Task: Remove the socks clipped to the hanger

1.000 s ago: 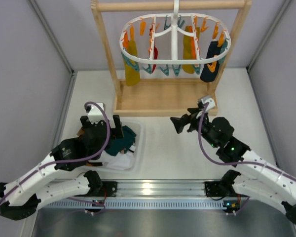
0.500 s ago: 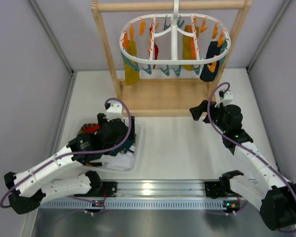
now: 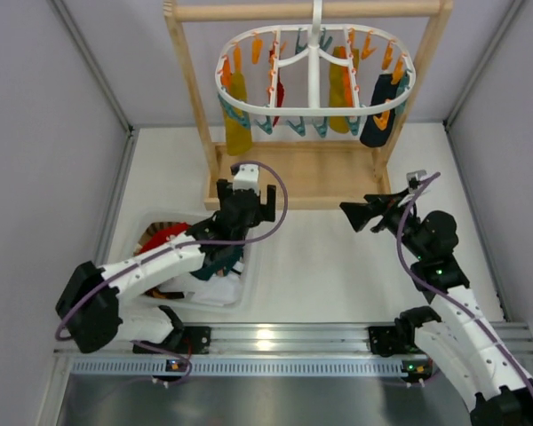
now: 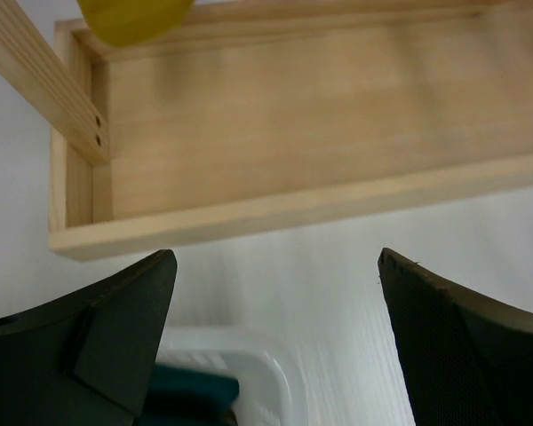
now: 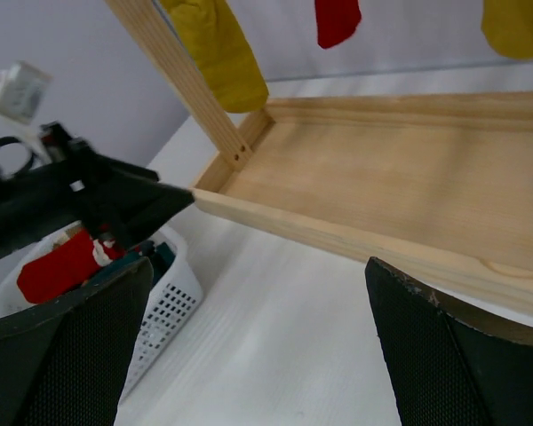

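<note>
The white oval hanger (image 3: 315,67) hangs from the wooden rack's top bar. Socks are clipped to it: a mustard one (image 3: 238,124) at the left, a red one (image 3: 279,93), another mustard one (image 3: 339,98) and a navy one (image 3: 377,120) at the right. My left gripper (image 3: 246,197) is open and empty beside the rack's base, below the left mustard sock (image 4: 133,16). My right gripper (image 3: 355,211) is open and empty too. It is over the table in front of the base, pointing left; above it hang a mustard sock (image 5: 218,49) and the red sock (image 5: 338,19).
The rack's wooden base tray (image 3: 293,173) stands just behind both grippers, the left post behind the left one. A white perforated basket (image 3: 240,293) at the front left holds a red sock (image 5: 58,266) and a teal sock (image 4: 191,390). Grey walls close in both sides.
My left gripper has left the basket and moved down and right to the rack's base. My right arm has swung right, its gripper staying in front of the base. Both stayed open.
</note>
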`<state>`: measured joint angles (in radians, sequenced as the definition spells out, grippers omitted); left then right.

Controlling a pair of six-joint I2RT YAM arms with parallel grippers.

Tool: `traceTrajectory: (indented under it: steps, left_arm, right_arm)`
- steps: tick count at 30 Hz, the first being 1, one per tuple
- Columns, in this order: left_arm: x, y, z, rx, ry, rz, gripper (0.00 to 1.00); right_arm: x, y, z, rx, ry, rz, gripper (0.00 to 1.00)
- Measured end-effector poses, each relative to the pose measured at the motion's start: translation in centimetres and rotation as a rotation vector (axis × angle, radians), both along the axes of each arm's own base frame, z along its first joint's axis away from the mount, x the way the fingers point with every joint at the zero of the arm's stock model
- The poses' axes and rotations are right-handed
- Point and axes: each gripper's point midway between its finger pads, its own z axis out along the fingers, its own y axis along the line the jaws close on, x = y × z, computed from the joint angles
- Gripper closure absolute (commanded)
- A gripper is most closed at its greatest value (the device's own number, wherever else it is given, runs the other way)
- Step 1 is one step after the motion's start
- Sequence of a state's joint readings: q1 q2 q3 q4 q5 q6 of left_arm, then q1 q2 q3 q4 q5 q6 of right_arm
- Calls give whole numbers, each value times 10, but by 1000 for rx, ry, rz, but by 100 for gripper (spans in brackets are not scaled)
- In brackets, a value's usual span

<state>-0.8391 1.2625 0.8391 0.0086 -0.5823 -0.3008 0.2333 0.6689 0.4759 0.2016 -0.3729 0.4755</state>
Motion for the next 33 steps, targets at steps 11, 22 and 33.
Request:
traceTrajectory:
  steps: [11,22,33]
  left_arm:
    - [134,5,-16,92,-150,193,1]
    - [214,44,1,154,-269,398,1]
    - [258,61,8,238,-314,456,1]
  right_arm:
    - [-22,6,10,-8,-59,76,0]
    - [-30,15,2,-8,-35,148,0]
    - [-31,23,-6,18,12,196,1]
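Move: The yellow sock clipped at the hanger's near left hangs with its middle about 32 cm ahead of the left hand, 7 cm to the left and some 8 cm higher. The hanging red sock is about 14 cm to the right of that yellow sock and roughly 9 cm farther out. The sock basket sits about 9 cm back, 14 cm left and 20 cm below the left hand. From the right hand, the yellow sock lies about 38 cm ahead, 44 cm left and 3 cm up. The yellow sock's hanging lower end is what the left hand reaches for, going some 26 cm forward, fast and then easing, nearly level, and bending left late on. Its wrist swings about 25 degrees counter-clockwise and tips up from its downward slant, fingers staying wide open around the toe's height, contact not clear. The empty right hand eases back about 3 cm and a little left, clear of the hanger. ##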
